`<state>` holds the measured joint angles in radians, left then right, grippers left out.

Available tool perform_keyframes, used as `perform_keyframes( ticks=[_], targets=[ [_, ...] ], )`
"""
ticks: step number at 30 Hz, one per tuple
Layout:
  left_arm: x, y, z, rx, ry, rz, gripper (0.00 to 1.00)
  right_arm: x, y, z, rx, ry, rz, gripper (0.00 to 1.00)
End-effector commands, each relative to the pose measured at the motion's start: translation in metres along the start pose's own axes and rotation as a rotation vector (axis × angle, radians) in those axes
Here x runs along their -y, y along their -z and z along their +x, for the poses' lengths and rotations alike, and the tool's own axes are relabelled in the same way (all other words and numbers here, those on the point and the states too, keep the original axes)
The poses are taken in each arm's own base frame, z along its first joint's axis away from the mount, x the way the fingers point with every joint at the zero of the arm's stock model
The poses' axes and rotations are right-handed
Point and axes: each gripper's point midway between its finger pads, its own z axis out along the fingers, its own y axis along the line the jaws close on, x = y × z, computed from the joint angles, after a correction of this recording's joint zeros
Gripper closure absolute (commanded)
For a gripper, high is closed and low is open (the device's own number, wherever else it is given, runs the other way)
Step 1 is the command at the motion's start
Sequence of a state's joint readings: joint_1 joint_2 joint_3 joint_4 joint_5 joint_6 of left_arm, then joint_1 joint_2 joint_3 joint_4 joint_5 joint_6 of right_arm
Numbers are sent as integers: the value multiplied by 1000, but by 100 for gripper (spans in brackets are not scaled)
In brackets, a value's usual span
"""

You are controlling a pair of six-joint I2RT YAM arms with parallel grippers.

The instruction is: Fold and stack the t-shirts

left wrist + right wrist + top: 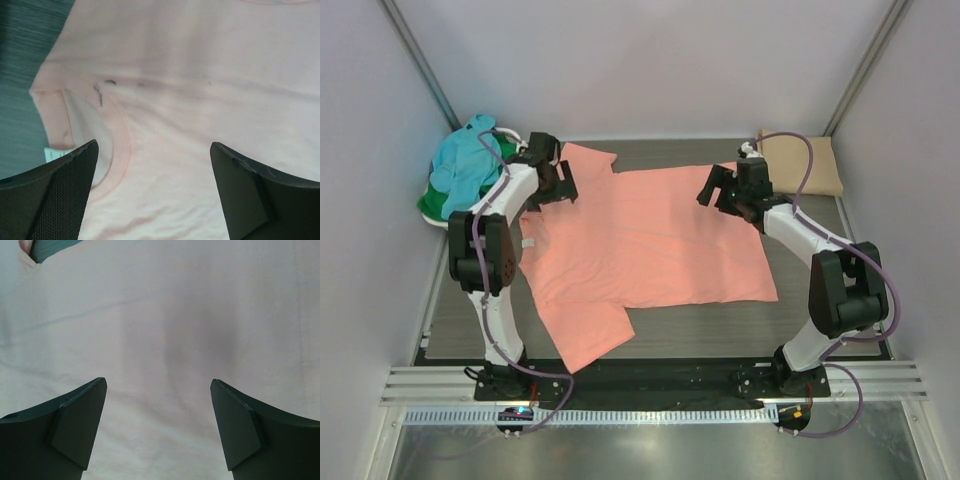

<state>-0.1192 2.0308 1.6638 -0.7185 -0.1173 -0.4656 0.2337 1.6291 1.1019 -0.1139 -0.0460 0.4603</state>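
A salmon-pink t-shirt [650, 240] lies spread flat across the table, one sleeve toward the near edge and another at the far left. My left gripper [558, 184] hovers open over its left edge by the collar [117, 145], nothing between its fingers [60, 195]. My right gripper [722, 192] stands open above the shirt's far right part, over bare cloth [160, 340]. A folded tan t-shirt [802, 162] rests at the far right corner. Light blue [468, 165] and green [432, 205] t-shirts are heaped at the far left.
White enclosure walls surround the grey table [763, 294]. The heap of shirts sits close behind the left arm [480, 250]. A metal rail [650, 385] runs along the near edge by both arm bases.
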Motion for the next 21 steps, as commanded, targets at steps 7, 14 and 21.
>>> perform_keyframes(
  ticks=[7,14,21],
  targets=[
    [2,154,72,169,-90,-110,7,7,74,-11,153,36,171,9],
    [7,193,234,62,-145,-87,8,27,123,36,137,-48,198,9],
    [-32,204,339,-74,-89,-86,10,29,139,62,95,-59,142,10]
  ],
)
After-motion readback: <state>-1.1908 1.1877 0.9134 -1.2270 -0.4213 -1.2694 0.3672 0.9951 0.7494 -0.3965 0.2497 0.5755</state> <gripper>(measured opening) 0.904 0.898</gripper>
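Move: The t-shirt's near sleeve lies about 34 cm back and 8 cm right of the left hand, some 7 cm lower. Its neck opening is about 9 cm back and 6 cm left of that hand, its far sleeve roughly 11 cm ahead and 7 cm right. The shirt's near hem corner lies about 26 cm back, 15 cm right and 11 cm below the right hand; the far hem corner is some 10 cm ahead and 7 cm right. Over the t-shirt's near sleeve is where the left hand ends: it swings back some 37 cm and 10 cm to the right in a fast arc, rising about 11 cm, then sinking most of that. The right hand backs about 14 cm towards the near hem corner, easing right, up and partly down again. Both keep their fingers wide open and hold nothing. ##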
